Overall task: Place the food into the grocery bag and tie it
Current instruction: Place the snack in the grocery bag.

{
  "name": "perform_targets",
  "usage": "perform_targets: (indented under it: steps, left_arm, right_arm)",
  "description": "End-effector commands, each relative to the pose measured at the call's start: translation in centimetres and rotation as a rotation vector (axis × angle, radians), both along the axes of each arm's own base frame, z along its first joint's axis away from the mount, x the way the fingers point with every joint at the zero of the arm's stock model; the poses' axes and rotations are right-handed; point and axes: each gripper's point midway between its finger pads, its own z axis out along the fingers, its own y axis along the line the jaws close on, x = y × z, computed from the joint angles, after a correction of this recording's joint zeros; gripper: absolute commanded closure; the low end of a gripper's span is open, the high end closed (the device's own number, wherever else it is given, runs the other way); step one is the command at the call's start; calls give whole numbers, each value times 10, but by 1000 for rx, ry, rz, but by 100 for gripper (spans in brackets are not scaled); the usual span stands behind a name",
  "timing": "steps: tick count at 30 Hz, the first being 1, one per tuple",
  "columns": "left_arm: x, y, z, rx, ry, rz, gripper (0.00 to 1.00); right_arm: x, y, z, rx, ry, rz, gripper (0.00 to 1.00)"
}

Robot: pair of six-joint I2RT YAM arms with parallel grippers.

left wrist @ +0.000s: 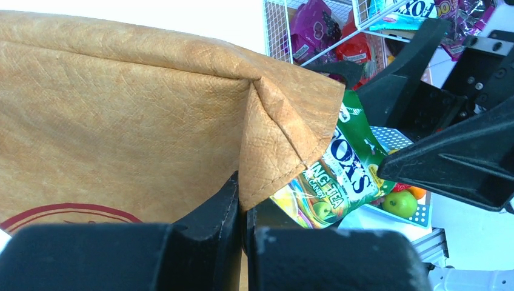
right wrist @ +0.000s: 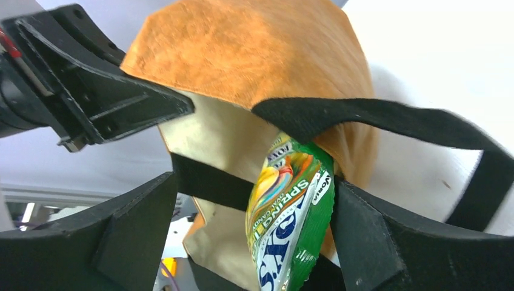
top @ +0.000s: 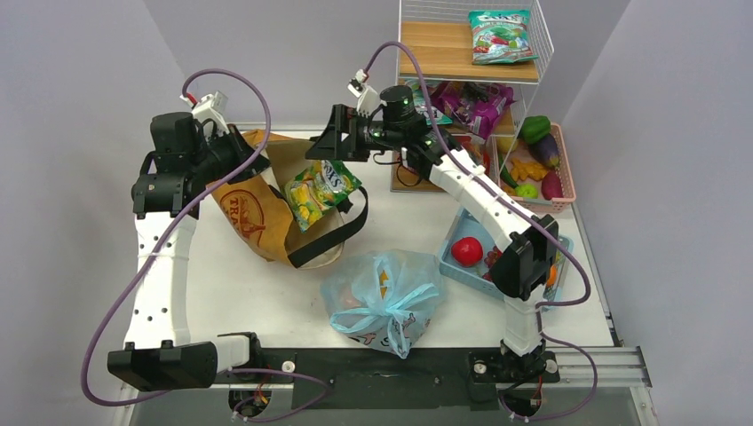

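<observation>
The light blue grocery bag point(top: 384, 302) sits at the table's near middle, its handles knotted on top and shapes showing faintly through the plastic. My left gripper point(top: 238, 153) is shut on the folded rim of the tan tote point(left wrist: 121, 115), pinched between its fingers point(left wrist: 245, 203). My right gripper point(top: 324, 146) is open above the tote's mouth. A green candy packet point(right wrist: 291, 224) hangs between its jaws point(right wrist: 254, 209), leaning on the right finger. The packet also shows in the top view point(top: 321, 191). A red tomato point(top: 466, 250) lies in a blue tray. The grapes and pepper are distinguishable.
The tan tote point(top: 253, 213) with black straps lies at the back left. A blue tray point(top: 455, 269) holds fruit at the right, with a green apple point(left wrist: 400, 203) in it. A pink basket point(top: 568, 177) of vegetables and a wire shelf point(top: 542, 40) with snack packets stand at the back right.
</observation>
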Motion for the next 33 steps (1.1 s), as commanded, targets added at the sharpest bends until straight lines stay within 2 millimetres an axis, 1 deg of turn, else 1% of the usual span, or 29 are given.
perform_targets:
  steps: [1, 2, 4, 7, 9, 10, 11, 13, 14, 15, 16, 18, 19, 20, 21, 22, 23, 24, 26, 28, 31, 32, 33]
  left_arm:
    - [2, 1, 19, -9, -65, -8, 100]
    - [2, 2, 17, -11, -59, -7, 100]
    - [1, 1, 15, -15, -60, -8, 100]
    - [1, 2, 15, -20, -61, -7, 100]
    - [2, 2, 15, -25, -60, -5, 100]
    - [2, 2, 16, -29, -63, -6, 100]
    - [2, 1, 17, -30, -64, -7, 100]
    - [2, 1, 19, -34, -68, -11, 100]
    - [2, 1, 19, -36, -65, -10, 100]
    - [2, 1, 19, -35, -67, -10, 100]
    - [2, 0, 20, -37, -67, -11, 100]
    - [2, 0, 20, -40, -66, -14, 100]
    - [2, 0, 20, -41, -65, -14, 100]
    - [2, -1, 20, -43, -65, -15, 100]
    - [1, -1, 20, -44, -66, -17, 100]
    - [1, -1, 20, -45, -66, -16, 100]
    - [1, -1, 20, -48, -66, -17, 100]
    - [1, -1, 21, -50, -68, -16, 100]
    - [1, -3, 23, -59, -73, -21, 100]
    - [1, -5, 27, -74, -86, -28, 100]
    - [-2, -9, 37, -95, -119, -41, 100]
    - [-2, -9, 38, -98, -122, -42, 100]
    - [-4, -11, 39, -102, -126, -49, 100]
  right_arm:
    - [-5, -33, 30, -97, -155, -103, 14]
    - [-5, -37, 36, -106, -187, -113, 14]
    - [-6, -43, 41, -135, -208, -148, 13]
    - [-12, -44, 53, -132, -236, -159, 13]
    - [-19, -45, 55, -138, -240, -157, 13]
    - [-22, -46, 53, -151, -240, -155, 13]
    - [-24, -49, 49, -172, -241, -169, 13]
    - [-25, -59, 34, -242, -241, -200, 13]
    - [-22, -68, 23, -298, -246, -232, 13]
    - [-24, -74, 15, -330, -242, -241, 13]
    - [-23, -82, 5, -373, -245, -263, 13]
    - [-28, -93, -16, -434, -228, -260, 13]
    - [-36, -97, -31, -461, -207, -239, 13]
    - [-45, -97, -52, -489, -176, -187, 13]
    - [-52, -98, -57, -493, -177, -156, 13]
    - [-63, -96, -74, -506, -149, -102, 13]
    - [-68, -97, -76, -505, -163, -82, 13]
    - [-76, -95, -85, -514, -154, -49, 13]
    - [-84, -92, -83, -500, -184, -18, 12]
    - [-86, -84, -77, -476, -219, 3, 11]
    - [-78, -66, -69, -424, -266, -4, 10]
    - [-77, -60, -72, -415, -266, 0, 10]
    - [-73, -52, -67, -379, -279, -5, 10]
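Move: The green snack, already out of the open right fingers, lies in the tan bag's mouth, about 5 cm back, 2 cm left and 8 cm below the right hand. The mouth's middle is some 6 cm back, 4 cm left and 12 cm below; the tied plastic bag stands roughly 20 cm back, 10 cm right and 28 cm below. From the left hand, pinching the rim, the snack lies about 3 cm back, 11 cm right and 8 cm lower. Open right hand leaves the snack rightward, then drops about 10 cm and back, tipping down; left holds the rim. ##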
